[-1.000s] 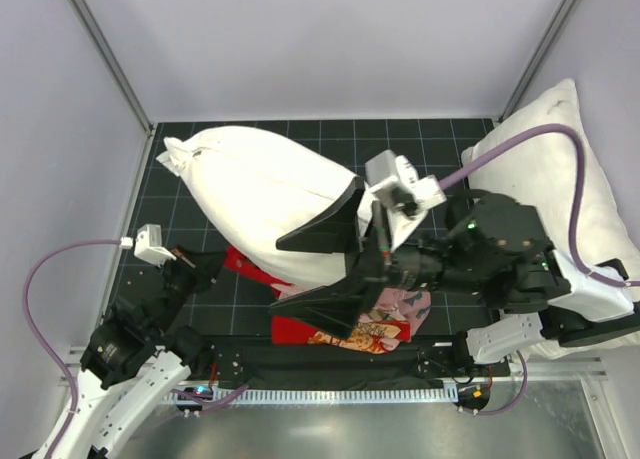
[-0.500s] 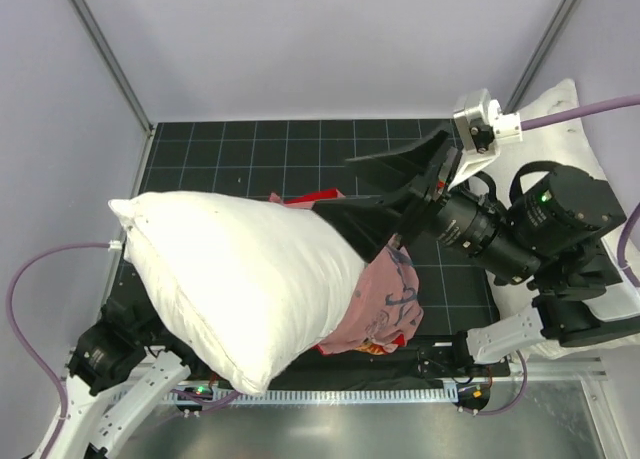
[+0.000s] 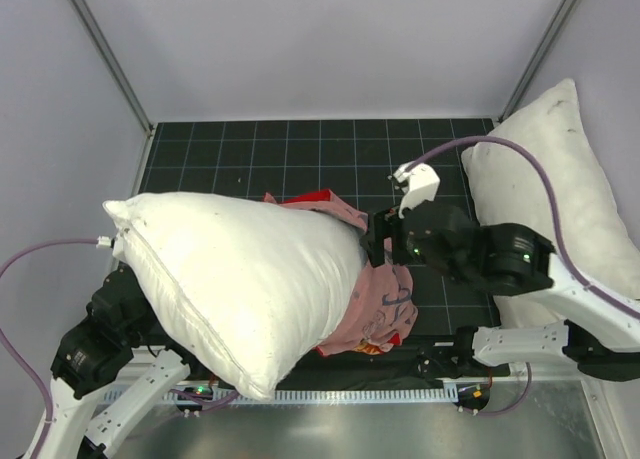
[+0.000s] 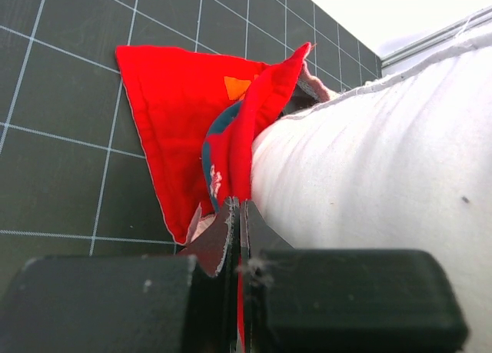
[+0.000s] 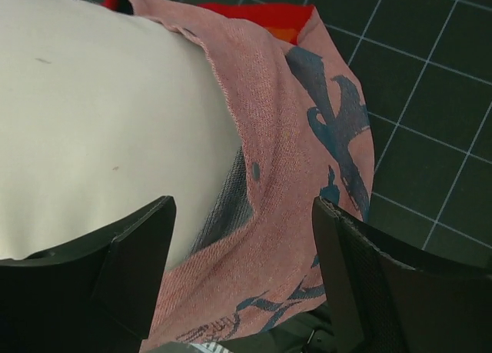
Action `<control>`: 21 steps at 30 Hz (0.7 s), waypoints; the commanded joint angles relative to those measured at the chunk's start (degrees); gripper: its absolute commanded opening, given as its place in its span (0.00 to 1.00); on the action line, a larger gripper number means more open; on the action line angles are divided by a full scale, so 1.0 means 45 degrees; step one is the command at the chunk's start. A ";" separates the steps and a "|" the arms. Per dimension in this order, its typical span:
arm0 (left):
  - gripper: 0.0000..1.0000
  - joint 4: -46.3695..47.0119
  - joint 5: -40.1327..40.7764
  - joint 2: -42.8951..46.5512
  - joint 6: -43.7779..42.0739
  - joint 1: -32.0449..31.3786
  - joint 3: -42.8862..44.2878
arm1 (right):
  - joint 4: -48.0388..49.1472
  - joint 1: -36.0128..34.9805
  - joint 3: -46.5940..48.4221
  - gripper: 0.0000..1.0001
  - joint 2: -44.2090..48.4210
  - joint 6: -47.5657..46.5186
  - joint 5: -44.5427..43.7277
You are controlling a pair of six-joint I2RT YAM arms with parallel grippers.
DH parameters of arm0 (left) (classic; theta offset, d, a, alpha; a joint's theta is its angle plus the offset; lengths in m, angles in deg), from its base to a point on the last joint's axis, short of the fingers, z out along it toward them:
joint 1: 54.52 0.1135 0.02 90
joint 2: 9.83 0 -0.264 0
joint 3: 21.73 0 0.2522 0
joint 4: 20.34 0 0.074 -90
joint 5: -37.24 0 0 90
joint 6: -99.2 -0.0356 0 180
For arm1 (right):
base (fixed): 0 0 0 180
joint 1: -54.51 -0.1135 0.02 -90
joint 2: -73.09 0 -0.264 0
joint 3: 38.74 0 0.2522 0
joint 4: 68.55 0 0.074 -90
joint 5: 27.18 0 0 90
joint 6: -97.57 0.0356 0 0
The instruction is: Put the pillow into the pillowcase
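Observation:
The plump white pillow (image 3: 230,279) lies slanted across the left front of the mat, its right end inside the pillowcase (image 3: 385,304). The case shows its faded pink reverse there and bright red (image 3: 312,199) behind. In the left wrist view my left gripper (image 4: 240,214) is shut on a red fold of the pillowcase (image 4: 192,114), pressed against the pillow (image 4: 384,153). The pillow hides that gripper from above. My right gripper (image 5: 242,245) hangs open over the pink edge of the pillowcase (image 5: 300,138), one finger over the pillow (image 5: 100,122), the other over fabric.
A larger white pillow (image 3: 560,169) leans along the right wall. The black gridded mat (image 3: 250,149) is bounded by grey walls at back and sides. A metal rail (image 3: 350,394) runs along the front edge by the arm bases.
The pillow moved from the back left to the front left, its end now in the pillowcase. My right arm came down to the case's pink edge.

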 commanded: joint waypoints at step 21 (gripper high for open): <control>0.01 0.4096 -0.0942 -0.5650 0.0486 0.0026 0.5404 | 0.0301 0.4151 0.9223 0.04 -0.4124 -0.1680 0.5219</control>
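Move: The pink hem at the pillowcase's mouth, where the open right hand will close, lies about 9 cm below it, some 4 cm ahead and 4 cm to its left. The pillow's middle is roughly 22 cm to the right hand's left, 3 cm back and 5 cm lower; the mouth's red far edge is about 8 cm ahead, 11 cm left and 17 cm down. From the left hand, the pink hem is some 27 cm right, 6 cm ahead and slightly lower. The right fingers pinch the pink hem beside the pillow after dropping about 9 cm, forward and left, with the wrist tilting some 20 degrees; they then haul it up roughly 18 cm, edging farther forward as the tilt comes out. The left hand, still shut on the case's red edge, holds still, then late on lifts about 7 cm while going forward and right. ##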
